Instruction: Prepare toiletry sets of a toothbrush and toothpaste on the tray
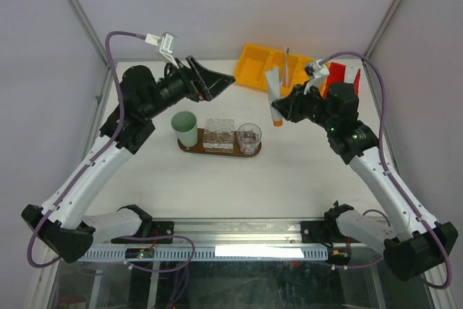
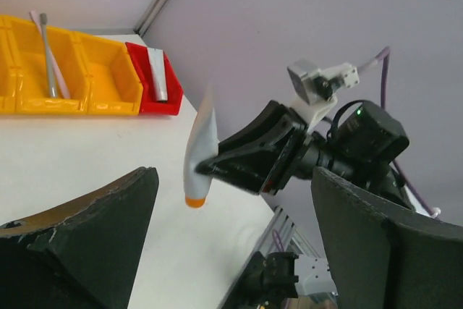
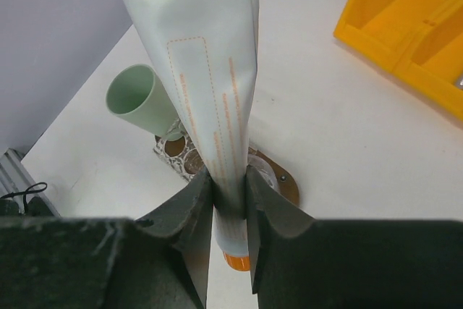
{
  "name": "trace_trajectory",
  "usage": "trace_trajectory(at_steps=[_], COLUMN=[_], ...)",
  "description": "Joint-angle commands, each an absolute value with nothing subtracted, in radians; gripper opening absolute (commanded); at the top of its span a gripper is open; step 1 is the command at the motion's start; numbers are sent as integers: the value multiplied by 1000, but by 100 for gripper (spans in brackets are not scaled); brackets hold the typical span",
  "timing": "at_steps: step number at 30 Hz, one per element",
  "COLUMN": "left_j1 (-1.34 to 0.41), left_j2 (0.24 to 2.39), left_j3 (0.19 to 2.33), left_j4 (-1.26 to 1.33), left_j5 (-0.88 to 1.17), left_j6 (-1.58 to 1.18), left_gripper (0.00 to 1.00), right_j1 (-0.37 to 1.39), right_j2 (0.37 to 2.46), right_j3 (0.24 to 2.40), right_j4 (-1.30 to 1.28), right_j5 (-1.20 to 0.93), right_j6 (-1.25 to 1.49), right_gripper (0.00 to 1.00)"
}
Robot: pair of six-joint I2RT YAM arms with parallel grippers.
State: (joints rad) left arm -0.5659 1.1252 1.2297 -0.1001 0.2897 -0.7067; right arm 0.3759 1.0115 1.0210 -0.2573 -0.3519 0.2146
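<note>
My right gripper (image 3: 229, 179) is shut on a white toothpaste tube (image 3: 210, 70), which hangs in the air with its orange cap down and its crimped end up. In the top view the tube (image 1: 273, 95) hangs right of the dark-brown tray (image 1: 217, 153), just in front of the yellow bin. The left wrist view shows the tube (image 2: 199, 153) clamped in the right gripper (image 2: 210, 163). My left gripper (image 1: 217, 81) is open and empty, raised behind the tray and pointing at the tube; its jaws stand wide (image 2: 231, 244). Two toothbrushes stand in the yellow bin, and another tube (image 2: 158, 83) in the red bin.
On the tray stand a mint-green cup (image 1: 186, 127), a clear glass and a clear, box-shaped holder. The yellow divided bin (image 1: 257, 63) and small red bin (image 1: 340, 77) sit at the back right. Grey walls close the table on three sides.
</note>
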Motion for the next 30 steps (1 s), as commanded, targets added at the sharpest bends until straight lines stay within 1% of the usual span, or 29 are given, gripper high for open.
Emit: trace_trajectory(at_steps=[1, 3, 8, 11, 13, 15, 17, 20, 25, 27, 30], left_j1=[-584, -600, -617, -620, -620, -621, -621, -620, -619, -620, -621], left_j2=[1191, 1230, 1251, 1255, 1254, 1258, 1290, 1324, 1331, 1324, 1284], left_j3=[1449, 1537, 1613, 1634, 1641, 1635, 1663, 1686, 1673, 1657, 1597], left_j4=[-286, -428, -534, -591, -632, -648, -687, -715, -715, -713, -668], left_j5=[266, 231, 161, 99, 54, 40, 69, 118, 119, 117, 121], left_j6=[-661, -621, -548, -506, -480, -457, -441, -441, -456, -462, -483], left_gripper=[88, 86, 83, 78, 75, 69, 64, 62, 49, 47, 47], right_j1=[468, 522, 694, 771, 802, 832, 865, 893, 919, 924, 927], right_j2=[1017, 1033, 1104, 1145, 1161, 1178, 1191, 1198, 1198, 1199, 1202], right_j3=[1077, 1089, 1148, 1181, 1187, 1197, 1205, 1204, 1188, 1185, 1183], right_j4=[-145, -139, -148, -149, -134, -121, -111, -94, -55, -50, -43], right_j5=[-274, -210, -19, 85, 104, 114, 144, 165, 189, 203, 238], right_j6=[191, 163, 91, 74, 74, 59, 40, 17, 4, 4, 20], right_gripper=[24, 24, 23, 23, 23, 23, 23, 23, 23, 23, 23])
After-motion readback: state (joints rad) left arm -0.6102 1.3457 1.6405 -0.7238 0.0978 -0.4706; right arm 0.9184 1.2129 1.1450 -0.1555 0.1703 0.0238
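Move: The toothpaste tube, upright in my right fingers, is about 15 cm to the right of my open left hand, some 4 cm farther out and 6 cm lower. My left gripper lies roughly 16 cm to the left of my right hand, 3 cm nearer and 9 cm higher. Far below my left hand, the drinking glass stands about 9 cm to its right and the clear holder 2 cm right, both about level fore and aft. I carry the tube about 12 cm left towards my left gripper, slowing to a stop, drawing back slightly and tilting my right wrist some 15 degrees while its fingers keep their grip near the cap. My left hand rises about 4 cm, then sinks some 9 cm, rolling its left side up about 25 degrees and half closing its fingers towards the tube's flat end. ##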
